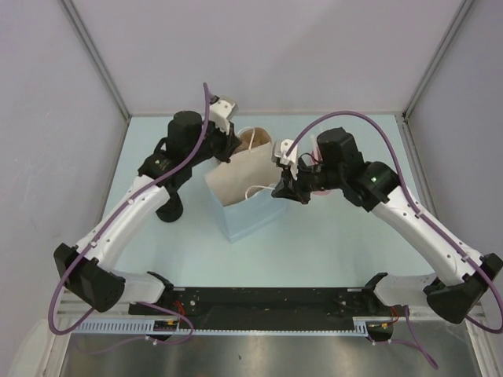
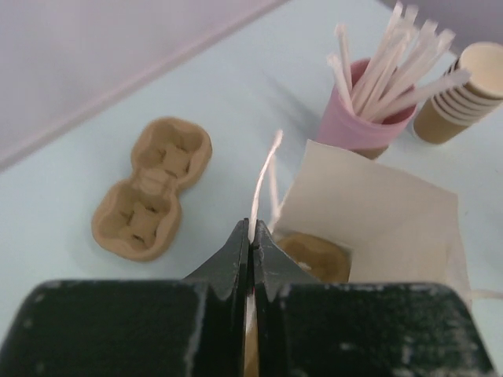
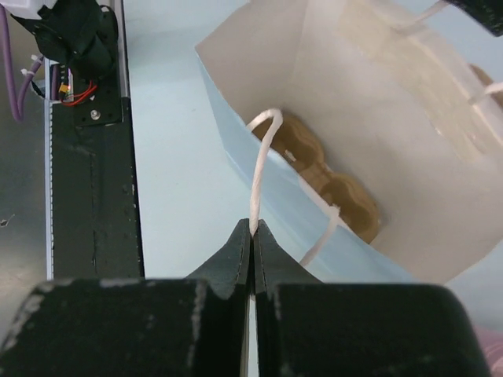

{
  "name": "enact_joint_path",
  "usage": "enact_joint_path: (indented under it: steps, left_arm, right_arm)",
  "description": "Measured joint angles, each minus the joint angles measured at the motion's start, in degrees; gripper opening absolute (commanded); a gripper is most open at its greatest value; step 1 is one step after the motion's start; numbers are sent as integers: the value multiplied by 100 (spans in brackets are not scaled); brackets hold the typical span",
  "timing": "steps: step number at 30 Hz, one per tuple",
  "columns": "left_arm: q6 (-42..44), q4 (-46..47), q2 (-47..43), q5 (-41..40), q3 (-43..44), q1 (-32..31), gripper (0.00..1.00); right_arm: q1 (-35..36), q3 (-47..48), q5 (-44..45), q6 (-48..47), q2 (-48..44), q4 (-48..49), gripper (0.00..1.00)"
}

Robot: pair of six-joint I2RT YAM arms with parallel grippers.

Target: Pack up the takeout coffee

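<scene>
A paper bag (image 1: 240,192), light blue outside and white inside (image 3: 369,102), stands open between the arms. My left gripper (image 2: 251,232) is shut on its far white string handle (image 2: 265,177), at the bag's far rim (image 1: 229,149). My right gripper (image 3: 253,228) is shut on the near string handle (image 3: 259,165), at the bag's near right rim (image 1: 277,188). A tan pulp cup carrier (image 3: 334,188) lies on the bag's floor, also seen in the left wrist view (image 2: 318,255). The takeout coffee is out of view.
A second tan pulp carrier (image 2: 152,188) lies on the table behind the bag. A pink cup of white straws (image 2: 359,126) and a stack of nested tan cups (image 2: 464,94) stand right of the bag. Grey walls close in the table's sides and back.
</scene>
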Motion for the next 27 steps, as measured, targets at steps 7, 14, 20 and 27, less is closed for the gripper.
enact_joint_path:
  steps: [7,14,20,27]
  left_arm:
    - [205,-42,-11,48,933,-31,5]
    - [516,-28,-297,210,566,-393,5]
    - [848,-409,-337,533,192,-623,4]
    - [1062,-638,-481,1102,170,-717,7]
  right_arm:
    - [190,7,-179,-238,-378,-236,0]
    - [404,-221,-387,-811,-415,-1021,0]
    - [868,-1071,-197,-1196,-455,-1508,0]
    - [1187,-2162,227,-1357,-1025,-1408,0]
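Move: The hands hold the bag's two handles, left hand the far one, right hand the near one. The bag's middle, with a cup tray inside, hangs about 16 cm below both: 6 cm back and 6 right of the left hand, 8 cm ahead and 5 left of the right. From the left hand, the second tray lies 15 cm ahead, 5 right; the black lids 5 cm back, 17 left. The pink straw cup stands 15 cm ahead, 14 right of the right hand. Down and back, with some drift to the right, the right hand draws the near handle towards the robot's edge of the table, roughly 13 cm down and 12 back, its fingertips tipping lower and swinging counter-clockwise. The left hand hoists the far handle 8 cm, then sinks most of that again while pulling back and a little right, turning about 20 degrees clockwise. Both grips stay shut. ##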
